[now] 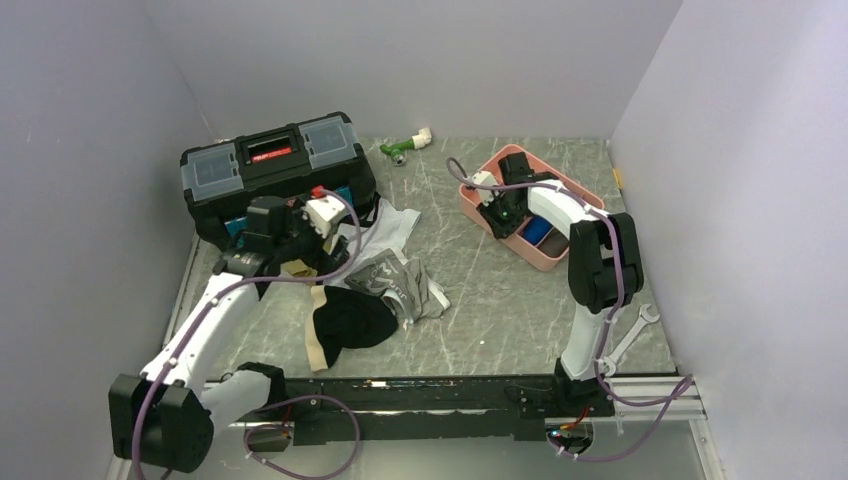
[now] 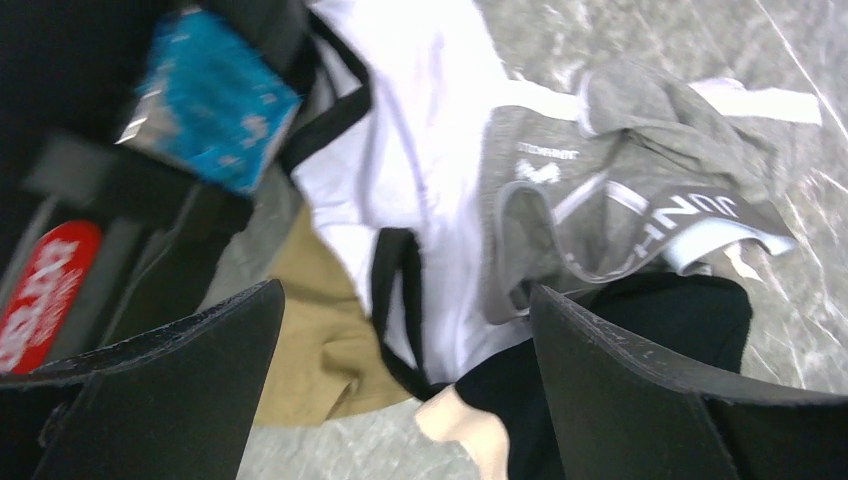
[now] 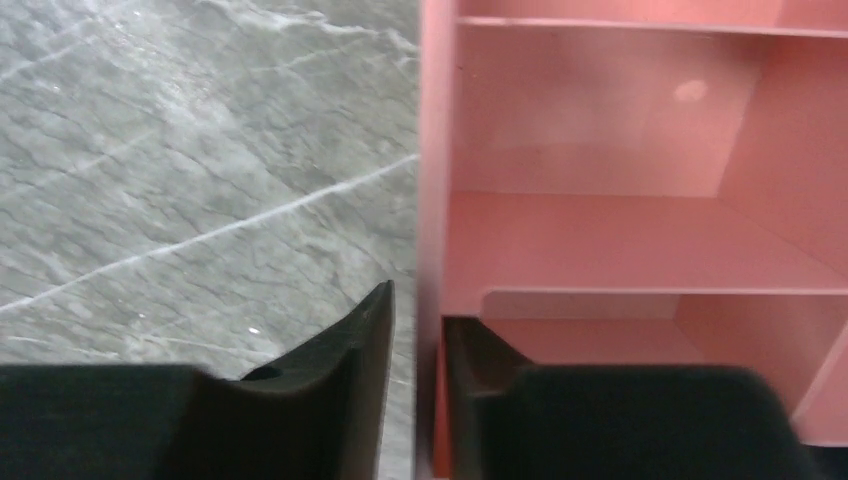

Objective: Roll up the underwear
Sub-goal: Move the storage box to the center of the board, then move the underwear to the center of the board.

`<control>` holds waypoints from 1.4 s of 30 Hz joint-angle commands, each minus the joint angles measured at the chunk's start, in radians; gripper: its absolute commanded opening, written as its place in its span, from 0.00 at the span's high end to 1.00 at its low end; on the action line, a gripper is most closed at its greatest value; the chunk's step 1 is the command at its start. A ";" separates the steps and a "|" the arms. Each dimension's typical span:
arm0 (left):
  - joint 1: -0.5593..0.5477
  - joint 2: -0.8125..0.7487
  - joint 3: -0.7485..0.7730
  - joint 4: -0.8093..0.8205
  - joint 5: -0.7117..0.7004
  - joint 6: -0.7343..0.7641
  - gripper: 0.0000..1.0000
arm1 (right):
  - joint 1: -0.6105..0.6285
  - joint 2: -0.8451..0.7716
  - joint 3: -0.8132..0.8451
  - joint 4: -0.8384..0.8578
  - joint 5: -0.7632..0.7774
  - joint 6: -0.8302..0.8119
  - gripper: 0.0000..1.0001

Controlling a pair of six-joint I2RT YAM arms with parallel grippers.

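Observation:
Several underwear lie in a loose pile left of centre: white with black trim [image 1: 385,228], grey [image 1: 400,280], black with a tan band [image 1: 350,318] and olive-tan [image 1: 297,268]. My left gripper [image 1: 285,258] hovers over the pile's left end, open and empty. The left wrist view shows its jaws [image 2: 405,400] wide apart over the olive-tan [image 2: 320,330], white [image 2: 420,150], grey [image 2: 640,190] and black [image 2: 650,310] pieces. My right gripper [image 1: 497,212] is at the pink tray [image 1: 545,262]. In the right wrist view its jaws [image 3: 420,340] are opening astride the tray's left wall [image 3: 432,200].
A black toolbox [image 1: 270,165] stands just behind the pile, close to my left gripper, and shows in the left wrist view [image 2: 60,120]. A blue item [image 1: 537,231] sits in a tray compartment. A green-and-white fitting [image 1: 405,146] lies at the back. A wrench [image 1: 628,335] lies near the right arm's base.

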 commanded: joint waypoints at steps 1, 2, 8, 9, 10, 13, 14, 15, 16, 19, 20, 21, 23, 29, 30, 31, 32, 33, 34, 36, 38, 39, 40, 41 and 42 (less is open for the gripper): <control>-0.139 0.070 0.024 0.008 -0.046 0.081 0.01 | 0.021 0.006 0.038 -0.030 -0.022 0.034 0.64; -0.170 0.088 0.032 0.003 -0.055 0.094 0.01 | 0.021 -0.006 0.037 -0.027 -0.022 0.039 0.54; -0.320 0.202 0.097 -0.035 -0.106 0.146 0.01 | 0.021 -0.138 0.020 -0.056 -0.047 0.065 0.14; -0.331 0.216 0.107 -0.042 -0.126 0.149 0.01 | 0.021 -0.162 0.013 -0.061 -0.062 0.068 0.12; -0.333 0.228 0.112 -0.046 -0.143 0.148 0.01 | 0.021 -0.187 0.007 -0.067 -0.081 0.069 0.11; -0.333 0.223 0.087 -0.056 -0.180 0.166 0.01 | 0.021 -0.260 -0.015 -0.074 -0.169 0.067 0.11; -0.333 0.216 0.072 -0.062 -0.192 0.175 0.01 | 0.021 -0.282 -0.022 -0.076 -0.208 0.059 0.11; -0.332 0.207 0.059 -0.068 -0.208 0.182 0.01 | 0.022 -0.300 -0.028 -0.080 -0.253 0.050 0.11; -0.326 0.194 0.044 -0.073 -0.226 0.184 0.01 | 0.023 -0.314 -0.036 -0.081 -0.307 0.043 0.10; -0.257 0.135 0.009 -0.092 -0.201 0.174 0.01 | 0.042 -0.314 -0.055 -0.086 -0.462 0.026 0.10; -0.223 0.115 0.005 -0.114 -0.175 0.169 0.01 | 0.060 -0.303 -0.060 -0.087 -0.493 0.020 0.10; -0.184 0.095 0.004 -0.135 -0.146 0.163 0.01 | 0.078 -0.290 -0.067 -0.083 -0.515 0.017 0.10; -0.119 0.064 0.004 -0.178 -0.102 0.163 0.01 | 0.147 -0.262 -0.085 -0.060 -0.527 0.006 0.09; 0.009 -0.030 -0.057 -0.218 -0.102 0.189 0.01 | 0.331 -0.179 -0.133 0.075 -0.497 0.029 0.00; 0.022 -0.041 -0.065 -0.223 -0.107 0.191 0.01 | 0.357 -0.165 -0.131 0.091 -0.488 0.036 0.00; 0.035 -0.053 -0.073 -0.226 -0.110 0.193 0.01 | 0.380 -0.150 -0.128 0.108 -0.478 0.042 0.00; 0.047 -0.071 -0.086 -0.227 -0.112 0.194 0.01 | 0.399 -0.139 -0.126 0.125 -0.461 0.053 0.00; 0.055 -0.078 -0.094 -0.228 -0.117 0.195 0.01 | 0.421 -0.127 -0.121 0.141 -0.451 0.058 0.00; 0.062 -0.092 -0.102 -0.225 -0.123 0.193 0.01 | 0.438 -0.113 -0.119 0.154 -0.441 0.067 0.00; 0.069 -0.108 -0.119 -0.219 -0.132 0.191 0.01 | 0.473 -0.090 -0.120 0.195 -0.410 0.094 0.00; 0.070 -0.115 -0.132 -0.214 -0.139 0.188 0.01 | 0.503 -0.058 -0.115 0.221 -0.376 0.119 0.01; 0.070 -0.116 -0.138 -0.211 -0.141 0.186 0.01 | 0.511 -0.038 -0.110 0.228 -0.358 0.132 0.02; 0.070 -0.116 -0.144 -0.205 -0.146 0.186 0.01 | 0.514 -0.020 -0.104 0.232 -0.350 0.143 0.04; 0.070 -0.116 -0.151 -0.201 -0.150 0.190 0.01 | 0.516 0.001 -0.096 0.230 -0.353 0.154 0.05; 0.070 -0.115 -0.158 -0.193 -0.156 0.193 0.01 | 0.515 0.017 -0.089 0.229 -0.352 0.163 0.08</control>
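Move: The grey underwear is my right hand's target: some 23 cm to its left, 14 cm back, a few centimetres lower. The white underwear lies about 11 cm beyond the grey and 7 cm left of it, the black one 8 cm nearer me and 13 cm left of it. The storage box, its wall between my right fingers, is centred 4 cm ahead, 9 cm right of that hand. From my left hand the grey underwear is 13 cm right, 4 cm back, 16 cm down. I open my right fingers off the storage box wall, lift about 12 cm clear, then swing left and back and down onto the grey underwear, about 22 cm left in all, turning the wrist counter-clockwise with its left side rising. My open left hand sinks, swinging 8 cm right, then some 14 cm left and slightly back over bare table by the black underwear's waistband. ##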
